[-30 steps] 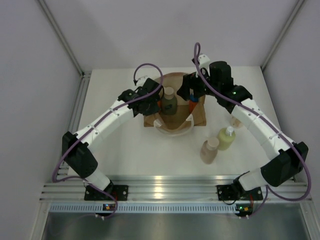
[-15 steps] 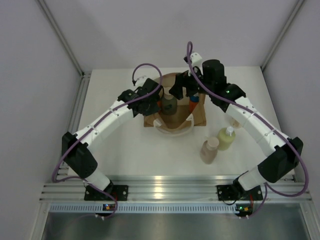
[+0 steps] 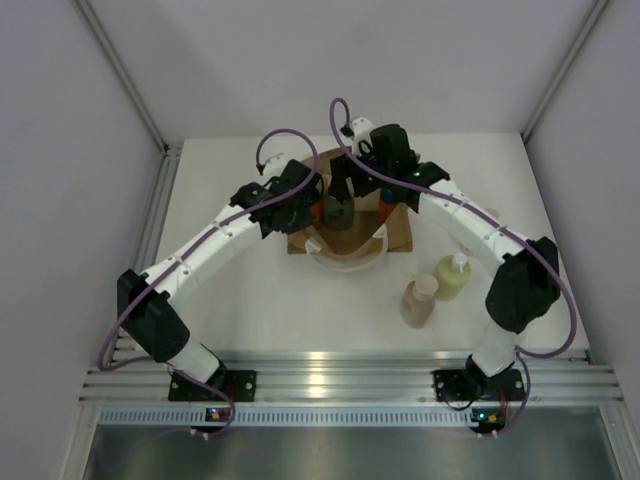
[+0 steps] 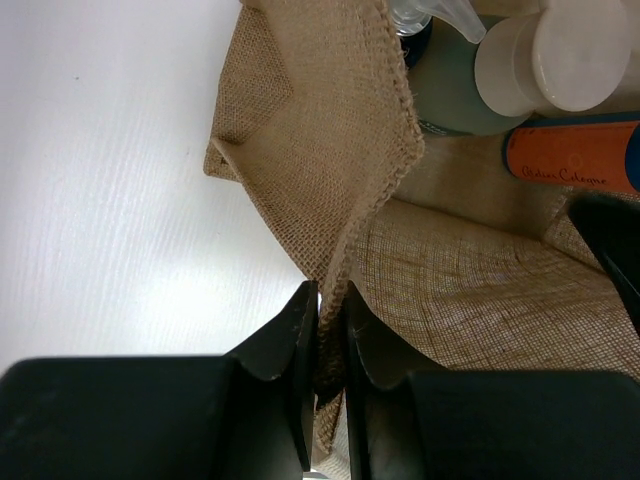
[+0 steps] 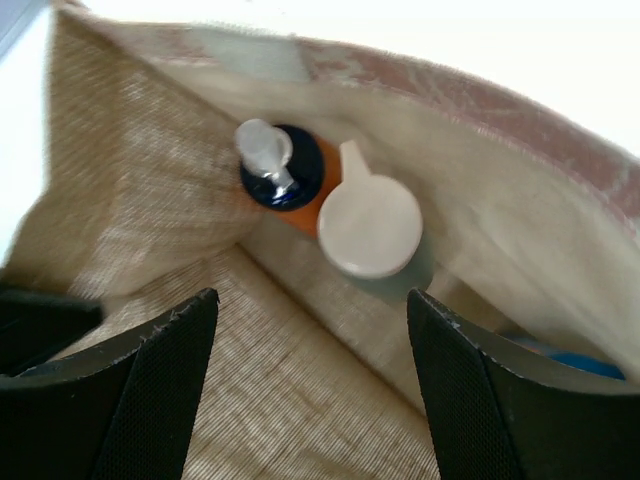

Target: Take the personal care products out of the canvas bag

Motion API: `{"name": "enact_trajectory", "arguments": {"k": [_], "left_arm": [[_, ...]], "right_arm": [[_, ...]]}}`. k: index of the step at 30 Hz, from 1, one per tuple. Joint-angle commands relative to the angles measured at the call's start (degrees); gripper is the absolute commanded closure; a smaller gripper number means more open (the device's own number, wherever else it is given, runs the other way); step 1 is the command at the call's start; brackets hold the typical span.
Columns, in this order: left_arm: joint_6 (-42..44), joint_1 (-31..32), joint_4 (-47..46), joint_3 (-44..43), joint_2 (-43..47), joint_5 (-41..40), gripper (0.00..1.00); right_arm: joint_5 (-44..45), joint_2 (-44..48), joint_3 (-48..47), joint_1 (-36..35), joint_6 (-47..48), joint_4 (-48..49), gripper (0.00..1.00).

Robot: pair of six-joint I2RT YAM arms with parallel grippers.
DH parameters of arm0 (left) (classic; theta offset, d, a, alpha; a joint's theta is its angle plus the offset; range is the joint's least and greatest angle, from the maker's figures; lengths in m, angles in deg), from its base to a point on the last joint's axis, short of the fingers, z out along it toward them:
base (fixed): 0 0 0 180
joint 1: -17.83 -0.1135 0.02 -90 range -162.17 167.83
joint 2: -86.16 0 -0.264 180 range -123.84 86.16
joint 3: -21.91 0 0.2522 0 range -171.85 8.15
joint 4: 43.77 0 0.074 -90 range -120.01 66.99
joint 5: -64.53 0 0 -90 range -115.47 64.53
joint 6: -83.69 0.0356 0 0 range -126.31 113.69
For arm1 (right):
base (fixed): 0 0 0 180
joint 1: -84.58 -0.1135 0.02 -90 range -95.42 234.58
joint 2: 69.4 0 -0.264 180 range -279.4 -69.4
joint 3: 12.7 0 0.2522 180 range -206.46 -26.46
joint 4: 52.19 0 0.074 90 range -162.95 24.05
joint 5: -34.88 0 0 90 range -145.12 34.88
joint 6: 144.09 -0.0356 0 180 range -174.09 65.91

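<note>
The canvas bag (image 3: 398, 232) stands at the table's far middle, mouth up. My left gripper (image 3: 303, 206) is shut on the bag's left rim; burlap is pinched between its fingers (image 4: 330, 292). My right gripper (image 3: 338, 190) hangs open over the bag's mouth (image 5: 312, 300), touching nothing. Below it stand a dark green bottle with a round pale cap (image 5: 370, 225) (image 4: 560, 55) and, touching it, an orange bottle with a blue pump top (image 5: 285, 165). Another orange bottle (image 4: 575, 150) stands upright in the bag. A yellow-green bottle (image 3: 452, 278) and a pinkish-beige one (image 3: 420, 300) stand outside.
The bag's white handle (image 3: 348, 262) loops toward me on the table. The two outside bottles stand close together, right of centre, beside the right arm's forearm (image 3: 470, 225). Grey walls close in the table at the back and sides.
My right gripper has swung left from the bag's right side to over its mouth, above the dark green bottle. The left gripper keeps its hold on the rim.
</note>
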Motion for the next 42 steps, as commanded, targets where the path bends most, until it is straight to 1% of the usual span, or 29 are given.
{"name": "enact_trajectory", "arguments": {"k": [1, 5, 10, 13, 16, 19, 20, 22, 25, 26, 30, 35, 36, 38, 42], "left_arm": [[-1.46, -0.36, 1.42, 1.51, 1.05, -1.47, 1.00], [-1.29, -0.36, 1.43, 1.77, 0.88, -0.24, 1.00], [-1.38, -0.36, 1.51, 2.21, 1.49, 0.02, 1.00], [-1.73, -0.36, 1.51, 2.04, 1.67, 0.46, 1.00], [-1.91, -0.36, 1.51, 2.12, 1.76, 0.73, 1.00], [-1.82, -0.36, 1.51, 2.39, 1.84, 0.46, 1.00], [-1.73, -0.36, 1.51, 2.39, 1.84, 0.38, 1.00], [-1.38, -0.36, 1.51, 2.48, 1.84, 0.46, 1.00], [-0.85, -0.36, 1.43, 2.56, 1.41, 0.73, 1.00], [-0.68, -0.36, 1.51, 2.65, 1.32, 0.64, 1.00], [-0.15, -0.44, 1.51, 2.13, 1.32, 0.20, 1.00], [0.56, -0.53, 1.51, 1.16, 1.14, -0.50, 1.00], [0.64, -0.62, 1.51, 1.16, 1.14, -0.68, 1.00], [0.73, -0.88, 1.51, 1.07, 0.88, -0.94, 1.00], [1.61, -1.06, 1.51, 0.28, -0.17, -1.65, 1.00]], "right_arm": [[2.75, -4.84, -6.28, -1.11, 2.49, 3.84, 0.25], [5.74, -9.07, -8.66, -1.11, 3.20, 4.81, 0.25], [6.27, -14.42, -11.38, -1.11, 4.78, 5.43, 0.25], [6.71, -15.58, -10.95, -1.20, 4.96, 6.21, 0.27], [7.15, -16.02, -10.16, -1.20, 5.22, 8.15, 0.33], [7.59, -15.67, -9.64, -1.20, 4.78, 9.90, 0.45], [7.77, -15.32, -9.20, -1.29, 4.69, 10.52, 0.54], [8.56, -13.57, -6.75, -1.46, 4.87, 13.59, 0.64], [8.82, -11.28, -3.84, -1.64, 5.57, 17.10, 0.86], [8.82, -10.75, -3.22, -1.64, 5.75, 17.90, 1.00], [8.91, -7.68, -1.63, -1.64, 5.57, 18.70, 1.00], [7.95, -0.65, -1.02, -1.64, 4.08, 17.74, 1.00], [7.60, 0.41, -1.45, -1.64, 2.16, 17.30, 1.00], [7.24, 3.39, -2.42, -1.64, 1.79, 14.94, 1.00], [6.10, 8.14, -7.50, -1.02, 0.74, 9.58, 1.00]]}}
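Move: The green bottle stands in the bag about 7 cm ahead of the right hand, 2 cm to its left, its middle some 13 cm below. The orange pump bottle is about 6 cm left of the green bottle and the blue-capped bottle about 11 cm to its right, both nearly level with it. From the left hand, which already holds the bag's left rim, the green bottle lies roughly 7 cm ahead, 8 cm right and 9 cm down. Forward and down into the bag, some 7 cm each way, the right hand reaches for the green bottle with fingers open, then closes them on both sides of its white cap. Keeping that pinch, it eases back, then climbs steeply about 6 cm, ending 4 cm nearer the base and 2 cm farther right than at the grasp. The left hand stays put, still pinching the rim. ##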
